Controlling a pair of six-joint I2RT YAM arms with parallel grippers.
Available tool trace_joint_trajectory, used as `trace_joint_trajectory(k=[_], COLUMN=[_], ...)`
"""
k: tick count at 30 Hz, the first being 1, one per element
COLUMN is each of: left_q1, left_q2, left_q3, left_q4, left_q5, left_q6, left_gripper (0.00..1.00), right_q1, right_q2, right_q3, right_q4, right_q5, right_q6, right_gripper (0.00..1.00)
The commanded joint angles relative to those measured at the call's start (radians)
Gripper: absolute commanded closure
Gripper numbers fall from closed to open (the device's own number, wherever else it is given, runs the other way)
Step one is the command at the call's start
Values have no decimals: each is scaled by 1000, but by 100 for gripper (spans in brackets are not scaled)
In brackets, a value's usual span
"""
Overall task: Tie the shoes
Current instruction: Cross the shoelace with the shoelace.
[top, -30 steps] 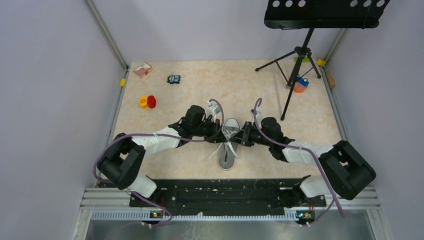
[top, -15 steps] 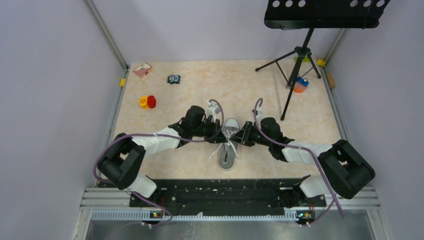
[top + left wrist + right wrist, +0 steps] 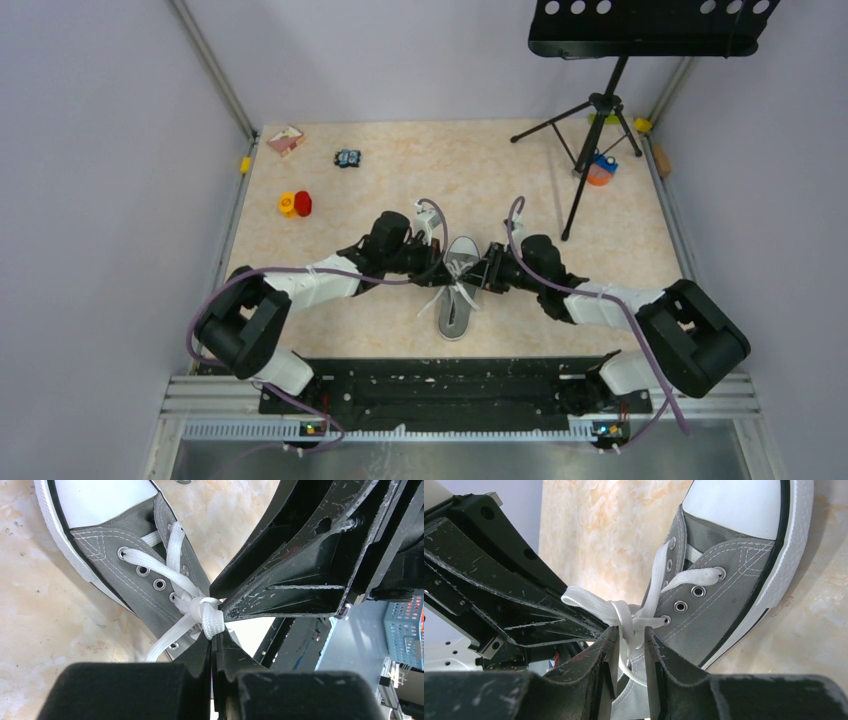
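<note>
The grey shoe (image 3: 458, 290), with white toe cap and sole, lies mid-table, toe pointing away from the arm bases. Its white laces (image 3: 202, 611) are drawn into a knot over the eyelets. My left gripper (image 3: 215, 637) is shut on a bit of lace right at the knot, coming in from the shoe's left (image 3: 443, 268). From the other side, my right gripper (image 3: 630, 632) meets it nose to nose (image 3: 483, 272). Its jaws stand apart, and a strand of lace (image 3: 621, 612) hangs loosely in the gap between them, touching neither clearly.
A music stand's tripod (image 3: 598, 110) stands at the back right, with an orange and blue object (image 3: 601, 170) by its legs. Red and yellow pieces (image 3: 295, 204), a small blue item (image 3: 347, 158) and a pink card (image 3: 286, 140) lie at the back left.
The right gripper's jaws have spread apart, loosening from the lace. The left gripper stays shut on the lace, and neither arm has shifted noticeably.
</note>
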Motion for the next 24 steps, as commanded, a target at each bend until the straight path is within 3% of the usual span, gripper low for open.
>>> trace_joint_trajectory(k=[1,5,24], left_q1=[-3,-3,-19], left_q2=[-27,-29,-25], left_q3=[13,14,-13], left_q4=[25,19,94], left_q5=[16,9,-109], left_q6=[14,14,-91], left_gripper=[100,100,100], right_q1=[-2,-2,8], right_q2=[7,0,-102], right_q3=[36,25,-5], right_q4=[38,40,-41], right_q5=[-28,-15,-12], right_q6=[-15,-8,-44], right_gripper=[74,100,100])
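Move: The shoelace strand the right hand wants already hangs between its parted fingertips, at about their height. The shoe's middle lies about 2 cm back, 2 cm left and 5 cm below that hand, its toe cap some 7 cm ahead; the poker chip is roughly 4 cm ahead and 8 cm right. From the shut left fingers, still gripping lace, that strand is about 2 cm right and 1 cm ahead. Right fingers close, pinching the shoelace, then lift it about 1.5 cm while the left keeps its hold. ##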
